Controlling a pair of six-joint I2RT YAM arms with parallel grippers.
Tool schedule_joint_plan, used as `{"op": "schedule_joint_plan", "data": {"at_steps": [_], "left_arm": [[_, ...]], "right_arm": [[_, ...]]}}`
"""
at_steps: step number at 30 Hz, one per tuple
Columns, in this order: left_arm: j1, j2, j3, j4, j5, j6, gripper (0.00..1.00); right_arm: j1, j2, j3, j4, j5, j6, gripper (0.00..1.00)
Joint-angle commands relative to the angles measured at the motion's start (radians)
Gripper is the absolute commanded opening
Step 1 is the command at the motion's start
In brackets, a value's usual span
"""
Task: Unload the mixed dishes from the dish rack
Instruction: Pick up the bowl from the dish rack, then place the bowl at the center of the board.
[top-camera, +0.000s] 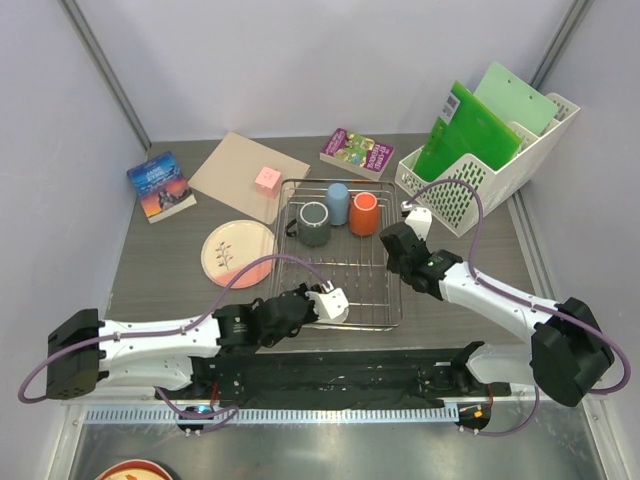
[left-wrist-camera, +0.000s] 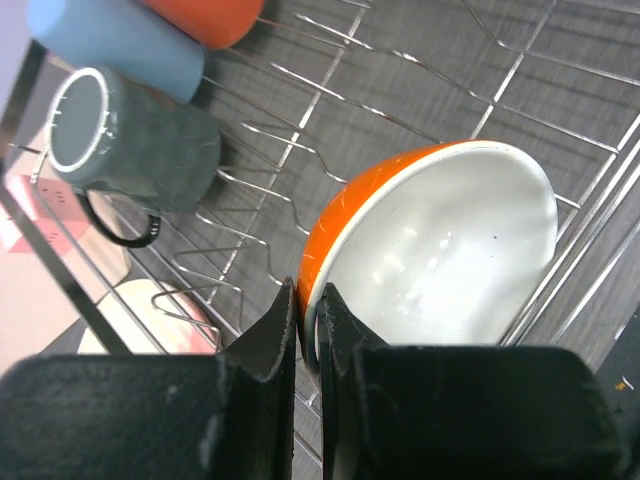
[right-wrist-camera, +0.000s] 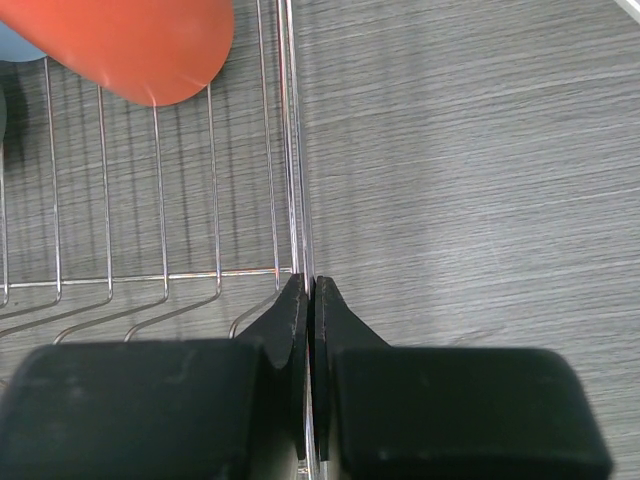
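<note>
The silver wire dish rack (top-camera: 345, 290) stands mid-table. At its back are a dark grey mug (top-camera: 314, 223), a light blue cup (top-camera: 338, 203) and an orange mug (top-camera: 363, 213). A small bowl (left-wrist-camera: 440, 250), orange outside and white inside, is tilted on its side over the rack's near part. My left gripper (left-wrist-camera: 308, 310) is shut on its rim, one finger inside and one outside. My right gripper (right-wrist-camera: 308, 290) is shut on the rack's right rim wire (right-wrist-camera: 297, 150), beside the orange mug (right-wrist-camera: 140, 40). The pink plate (top-camera: 238, 252) lies on the table left of the rack.
A white perforated file holder (top-camera: 490, 170) with green folders stands at the back right. Two books (top-camera: 160, 185) (top-camera: 355, 152) lie at the back. A brown sheet (top-camera: 235, 165) carries a pink cube (top-camera: 267, 178). Grey walls close both sides.
</note>
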Motion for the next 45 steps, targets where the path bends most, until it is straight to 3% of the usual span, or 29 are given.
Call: {"op": "schedule_joint_plan", "data": {"at_steps": [1, 9, 14, 24, 28, 31, 32, 33, 41, 45], "left_arm": [[-0.041, -0.061, 0.001, 0.175, -0.111, 0.044, 0.00], [-0.117, -0.107, -0.001, 0.196, -0.207, 0.125, 0.00], [-0.121, -0.130, 0.065, 0.115, -0.213, 0.101, 0.00], [-0.123, -0.162, 0.246, -0.087, -0.228, -0.086, 0.00], [-0.091, -0.157, 0.332, -0.174, -0.285, -0.266, 0.00], [0.059, -0.127, 0.471, -0.400, -0.250, -0.451, 0.00], [0.113, -0.121, 0.502, -0.450, -0.178, -0.567, 0.00], [0.220, -0.116, 0.545, -0.533, -0.138, -0.610, 0.00], [0.633, -0.076, 0.625, -0.733, 0.124, -0.905, 0.00], [0.898, -0.036, 0.552, -0.750, 0.331, -0.989, 0.00]], "right_arm": [[0.001, 0.023, -0.024, 0.037, -0.017, 0.094, 0.01], [-0.001, 0.017, -0.030, 0.037, -0.014, 0.105, 0.01], [-0.001, -0.002, -0.029, 0.031, -0.010, 0.094, 0.01], [-0.001, -0.020, -0.014, -0.003, 0.006, 0.066, 0.01], [-0.001, -0.029, -0.014, -0.015, 0.012, 0.053, 0.01], [-0.001, -0.041, -0.009, -0.041, 0.015, 0.040, 0.01], [-0.002, -0.045, -0.007, -0.050, 0.016, 0.033, 0.01], [-0.002, -0.046, 0.000, -0.075, 0.019, 0.029, 0.01], [-0.002, -0.115, 0.003, -0.173, 0.053, -0.015, 0.01], [-0.004, -0.153, 0.000, -0.211, 0.072, -0.020, 0.01]]}}
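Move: The left hand, its fingers already shut on the near-left rim of the bowl standing in the rack, has the bowl's middle roughly 4 cm to its right, 3 cm back and 3 cm below. The plate, where the bowl is headed, lies about 7 cm ahead, 16 cm left and 9 cm below; the grey mug is about 13 cm straight ahead, 5 cm lower. From the right hand, the bowl is some 16 cm left, 13 cm back, slightly lower. Keeping its pinch on the bowl's rim, the left hand lifts it nearly straight up out of the rack, about 14 cm, then sweeps left and forward towards the plate, some 15 cm left and 10 forward, turning counter-clockwise by over 50 degrees and rolling its left side down, sinking slightly at the end. The right hand keeps hold of the rack's right rail, near still at first, then drags it about 3 cm back and to the right. ##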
